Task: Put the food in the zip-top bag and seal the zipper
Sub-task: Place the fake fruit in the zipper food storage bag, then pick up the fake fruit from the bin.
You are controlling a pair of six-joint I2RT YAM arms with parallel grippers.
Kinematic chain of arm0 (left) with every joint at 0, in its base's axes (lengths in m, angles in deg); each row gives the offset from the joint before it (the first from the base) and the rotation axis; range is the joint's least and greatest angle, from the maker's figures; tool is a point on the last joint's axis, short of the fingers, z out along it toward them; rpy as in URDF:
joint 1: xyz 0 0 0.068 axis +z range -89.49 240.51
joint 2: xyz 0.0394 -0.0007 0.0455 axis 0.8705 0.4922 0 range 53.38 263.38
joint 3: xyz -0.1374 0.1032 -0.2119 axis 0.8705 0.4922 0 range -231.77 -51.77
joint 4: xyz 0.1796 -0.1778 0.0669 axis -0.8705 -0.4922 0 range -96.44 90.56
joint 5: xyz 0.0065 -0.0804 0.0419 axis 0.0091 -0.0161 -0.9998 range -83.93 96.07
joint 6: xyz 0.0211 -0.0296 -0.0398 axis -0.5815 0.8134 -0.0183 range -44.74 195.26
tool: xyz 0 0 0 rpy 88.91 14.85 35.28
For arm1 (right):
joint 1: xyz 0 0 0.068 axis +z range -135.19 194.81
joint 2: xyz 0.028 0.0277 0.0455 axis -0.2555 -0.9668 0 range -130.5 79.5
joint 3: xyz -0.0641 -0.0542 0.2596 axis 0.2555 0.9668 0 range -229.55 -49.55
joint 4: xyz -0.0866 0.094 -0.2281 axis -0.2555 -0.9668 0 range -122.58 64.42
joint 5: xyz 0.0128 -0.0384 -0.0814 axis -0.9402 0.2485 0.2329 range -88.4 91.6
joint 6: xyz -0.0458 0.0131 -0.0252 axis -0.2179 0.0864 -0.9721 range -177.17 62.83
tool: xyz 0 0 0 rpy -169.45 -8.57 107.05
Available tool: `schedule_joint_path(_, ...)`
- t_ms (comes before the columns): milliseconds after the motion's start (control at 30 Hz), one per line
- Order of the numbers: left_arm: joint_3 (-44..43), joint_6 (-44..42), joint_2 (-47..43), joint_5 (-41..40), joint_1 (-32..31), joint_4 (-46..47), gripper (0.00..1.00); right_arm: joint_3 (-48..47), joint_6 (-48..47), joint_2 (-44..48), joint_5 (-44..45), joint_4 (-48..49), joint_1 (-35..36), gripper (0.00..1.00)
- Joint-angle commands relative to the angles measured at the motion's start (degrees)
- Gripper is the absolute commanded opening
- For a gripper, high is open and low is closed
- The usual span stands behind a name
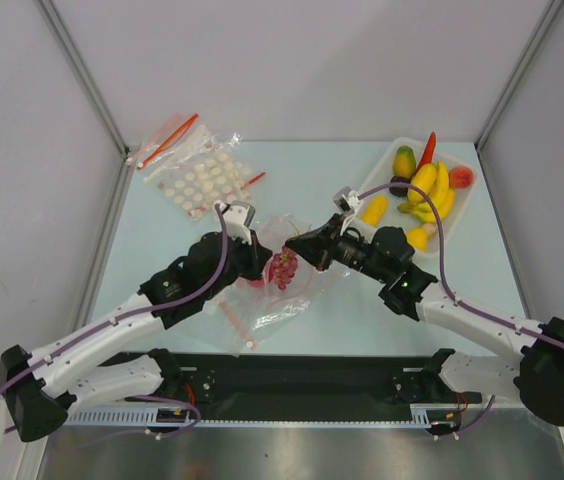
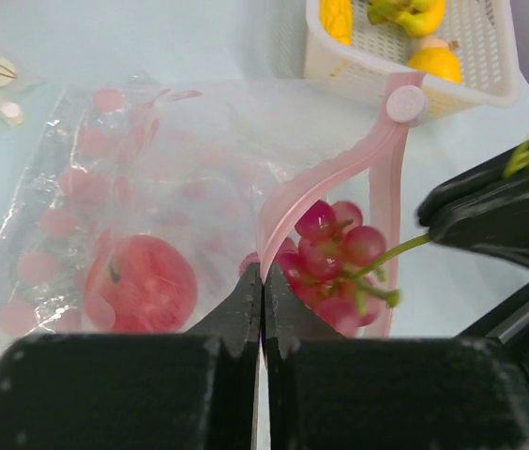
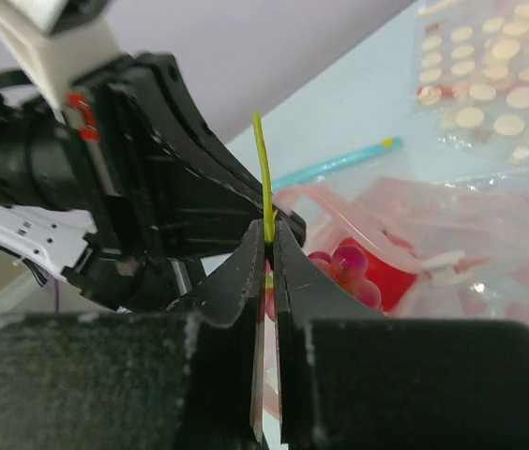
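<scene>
The zip-top bag (image 1: 274,300) lies crinkled at the table's middle, and a red apple (image 2: 143,283) rests inside it. My left gripper (image 2: 263,272) is shut on the zipper (image 2: 325,173), the pink strip at the bag's mouth, holding it up in an arch. My right gripper (image 3: 266,230) is shut on the green stem of a bunch of dark red grapes (image 3: 347,265). The grapes (image 2: 332,253) hang at the raised mouth, just right of my left fingertips. In the top view the left gripper (image 1: 258,262) and right gripper (image 1: 295,247) face each other across the grapes (image 1: 282,268).
A white basket (image 1: 469,200) at the back right holds bananas (image 1: 430,190), a red chili (image 1: 427,148), a mango (image 1: 404,160) and other food. A clear bag with white dots (image 1: 202,175) lies at the back left. A teal stick (image 3: 335,164) lies beyond the bag.
</scene>
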State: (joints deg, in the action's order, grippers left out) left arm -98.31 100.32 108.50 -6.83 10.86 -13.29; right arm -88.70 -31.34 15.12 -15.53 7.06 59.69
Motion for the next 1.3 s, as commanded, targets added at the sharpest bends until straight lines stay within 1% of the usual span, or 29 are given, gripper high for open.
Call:
schedule_joint_path(0, -1.36, 0.96, -2.81, -4.57, 0.69, 0.4, 0.0, -4.43, -4.11, -1.8, -1.69, -2.74, -0.15, 0.0)
schedule_joint_path(33, -1.27, 1.04, -3.25, -5.45, 0.69, 0.31, 0.0, -4.79, -4.38, -3.02, -1.25, -3.54, -0.32, 0.01)
schedule_joint_path(67, -1.09, 1.04, -3.52, -6.16, 0.69, 0.14, 0.01, -5.14, -4.2, -3.64, -0.11, -4.42, -0.41, 0.04)
schedule_joint_path(133, -0.92, 1.04, -4.48, -8.35, 0.69, -0.21, 0.01, -6.01, -3.42, -5.65, -0.54, -6.1, -1.72, 0.16)
schedule_joint_path(167, -0.66, 1.04, -4.92, -8.97, 0.69, -0.3, 0.0, -6.19, -2.98, -6.19, -2.46, -6.1, -2.25, 0.24)
schedule_joint_path(200, -0.48, 1.04, -5.27, -9.5, 0.69, -0.22, 0.01, -6.37, -2.45, -6.89, -3.26, -6.27, -2.69, 0.45)
schedule_joint_path(233, -0.3, 0.96, -5.45, -10.03, 0.69, 0.04, 0.01, -6.63, -1.05, -7.51, -3.96, -6.36, -4.0, 0.53)
schedule_joint_path(300, -0.13, 0.87, -5.37, -10.47, 0.69, 0.14, 0.01, -6.81, -0.08, -7.52, -6.07, -6.19, -5.06, 0.67)
schedule_joint_path(367, -0.13, 0.69, -4.75, -10.91, 0.69, 0.22, 0.0, -6.55, 0.8, -6.47, -6.6, -6.28, -6.12, 0.69)
schedule_joint_path(533, 0.31, 0.34, -2.56, -11.09, 0.69, 1.54, 0.01, -6.02, 1.16, -2.51, -3.98, -8.91, -8.32, 0.69)
schedule_joint_path(567, 0.57, 0.17, -1.42, -10.57, 0.69, 2.41, 0.0, -6.02, 1.42, -1.98, -1.97, -10.74, -9.54, 0.69)
schedule_joint_path(667, 0.75, -0.1, 0.51, -10.12, 0.69, 3.21, 0.0, -6.19, 2.74, -0.57, 0.42, -14.87, -12.7, 0.68)
schedule_joint_path(700, 0.84, -0.19, 1.04, -10.12, 0.78, 3.73, 0.0, -6.28, 4.31, -0.83, 0.51, -15.59, -16.02, 0.68)
schedule_joint_path(767, 0.84, -0.27, 1.84, -10.38, 0.69, 3.83, 0.0, -6.37, 5.72, -1.45, -0.18, -17.86, -19.81, 0.67)
schedule_joint_path(800, 0.93, -0.36, 2.71, -10.56, 0.69, 4.35, 0.0, -6.81, 6.25, -1.97, -0.36, -19.01, -23.23, 0.67)
schedule_joint_path(867, 1.1, -0.54, 3.33, -10.47, 0.69, 4.79, 0.0, -7.34, 7.4, -3.99, -0.54, -21.73, -26.76, 0.7)
schedule_joint_path(900, 1.19, -0.54, 3.77, -10.3, 0.69, 5.05, 0.0, -7.6, 7.66, -4.96, -0.45, -22.44, -28.26, 0.73)
schedule_joint_path(933, 1.28, -0.71, 4.12, -10.04, 0.69, 5.67, 0.0, -7.95, 8.53, -6.45, -0.45, -23.14, -31.14, 0.75)
schedule_joint_path(1033, 1.63, -1.06, 4.83, -9.25, 0.69, 6.55, 0.0, -8.65, 10.64, -9.78, 2.61, -24.82, -34.58, 0.77)
schedule_joint_path(1133, 1.63, -1.15, 5.36, -8.89, 0.61, 6.73, 0.0, -9.79, 12.67, -12.51, 6.03, -25.26, -36.35, 0.77)
schedule_joint_path(1267, 1.46, -1.24, 5.8, -8.8, 0.61, 6.73, 0.0, -12.86, 16.18, -19.79, 7.72, -27.19, -37.93, 0.8)
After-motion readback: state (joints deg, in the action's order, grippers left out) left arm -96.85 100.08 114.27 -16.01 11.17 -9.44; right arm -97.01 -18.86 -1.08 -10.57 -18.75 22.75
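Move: The grapes hang by their stem from the right fingers, about 7 cm below them. The bag's mouth is some 8 cm below that hand and 3 cm ahead. The apple in the bag is roughly 8 cm ahead, 8 cm left and 24 cm down. The tray's yellow fruit is about 25 cm ahead, 21 cm right and 25 cm down. From the left hand, pinching one lip, the grapes are 4 cm right and 2 cm ahead, about level. Dip the right hand about 4 cm forward and down into the bag's mouth and open the fingers to release the stem. Back out to the right, then sweep right and forward with fingers open, down over the tray towards the yellow fruit, tipping down and turning clockwise some 40 degrees. Keep the left pinch on the lip: raise it a little leftward, then lower it about 5 cm, easing forward. ##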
